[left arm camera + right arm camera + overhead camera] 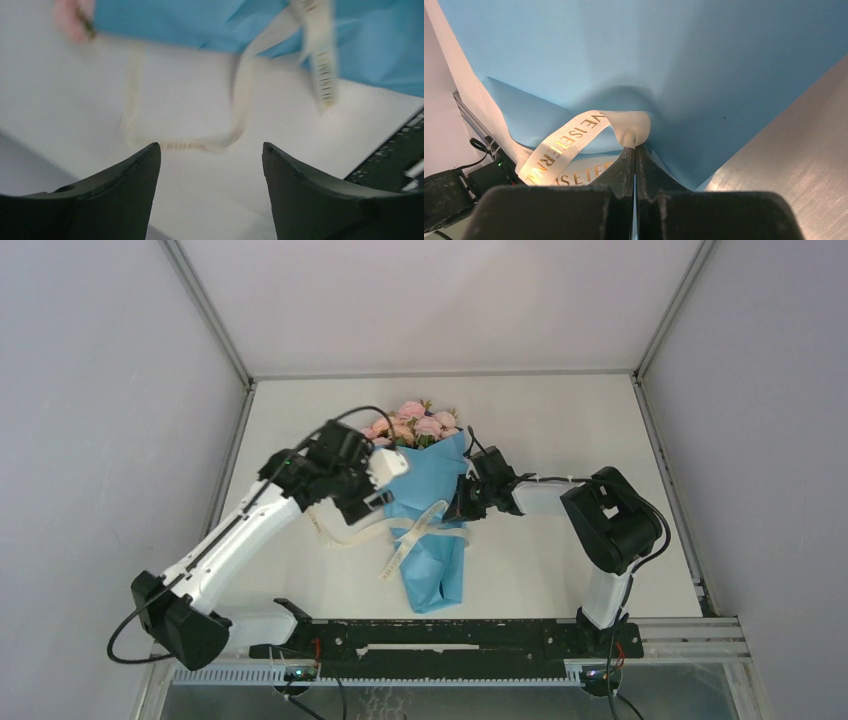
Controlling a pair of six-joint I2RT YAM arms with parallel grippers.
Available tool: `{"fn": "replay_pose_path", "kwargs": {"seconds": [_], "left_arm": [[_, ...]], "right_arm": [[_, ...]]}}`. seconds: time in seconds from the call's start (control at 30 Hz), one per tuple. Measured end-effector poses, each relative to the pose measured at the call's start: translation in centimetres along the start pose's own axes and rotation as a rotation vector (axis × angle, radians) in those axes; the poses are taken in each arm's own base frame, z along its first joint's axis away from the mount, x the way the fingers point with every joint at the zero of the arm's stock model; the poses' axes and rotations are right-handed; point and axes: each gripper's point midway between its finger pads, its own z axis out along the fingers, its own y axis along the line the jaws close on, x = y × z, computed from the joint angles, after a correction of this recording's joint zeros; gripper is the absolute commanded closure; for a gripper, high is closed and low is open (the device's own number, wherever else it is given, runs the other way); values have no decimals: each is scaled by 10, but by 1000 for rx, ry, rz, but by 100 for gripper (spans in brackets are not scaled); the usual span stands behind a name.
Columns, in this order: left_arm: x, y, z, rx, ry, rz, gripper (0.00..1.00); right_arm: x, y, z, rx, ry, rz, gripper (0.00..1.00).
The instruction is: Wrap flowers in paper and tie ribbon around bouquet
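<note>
The bouquet lies in the middle of the table, pink flowers (415, 423) showing at the far, wide end of the light-blue paper (438, 565) cone. The cream ribbon (411, 533) crosses the cone's waist, and a loop of it trails onto the table at the left. My left gripper (372, 502) hovers beside the cone's left edge; in its wrist view it (211, 150) is open and empty above the blurred ribbon (240, 100) loop, with the paper (200, 25) beyond. My right gripper (635, 147) is shut on a fold of ribbon (574, 140) against the paper (649, 50) at the cone's right side (457, 508).
A black rail (450, 635) runs along the near edge of the table, and it also shows at the right of the left wrist view (395, 150). Grey enclosure walls stand to the left (100, 440) and right (760, 440). The table (560, 430) is white.
</note>
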Motion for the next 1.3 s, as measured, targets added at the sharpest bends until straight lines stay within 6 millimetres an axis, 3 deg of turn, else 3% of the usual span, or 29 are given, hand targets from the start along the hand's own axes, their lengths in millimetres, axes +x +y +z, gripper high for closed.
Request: {"fn": "replay_pose_path", "kwargs": {"seconds": [0.17, 0.37, 0.6, 0.83, 1.07, 1.17, 1.3], "left_arm": [[-46, -82, 28, 254, -75, 259, 22], [-79, -139, 61, 407, -181, 437, 26], [-72, -153, 102, 442, -166, 533, 26], [-58, -168, 123, 507, -117, 572, 30], [-69, -169, 144, 436, -136, 591, 70], [-67, -163, 153, 389, -123, 598, 98], [-69, -159, 155, 362, -125, 598, 100]], "right_arm": [[6, 0, -2, 2, 25, 17, 100], [13, 2, -11, 5, 60, 43, 100], [18, 14, -24, -46, 101, 68, 100], [24, 18, -28, -73, 136, 81, 100], [28, 20, -29, -89, 154, 84, 100], [30, 16, -30, -87, 162, 94, 100], [34, 11, -31, -84, 175, 113, 98]]}}
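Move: The ribbon crossing on the bouquet lies about 16 cm to the open left hand's right, level with it fore and aft, some 17 cm below. The right gripper's tips are about 4 cm right of the crossing and 2 cm farther out. The ribbon's loose end is some 8 cm back and 8 cm right of the left hand. From the right hand, already pinching ribbon, the crossing is 4 cm left and 2 cm back. Left hand swings 18 cm right, sinks 15, and pinches ribbon; right keeps its pinch, drawing back 4 cm. ##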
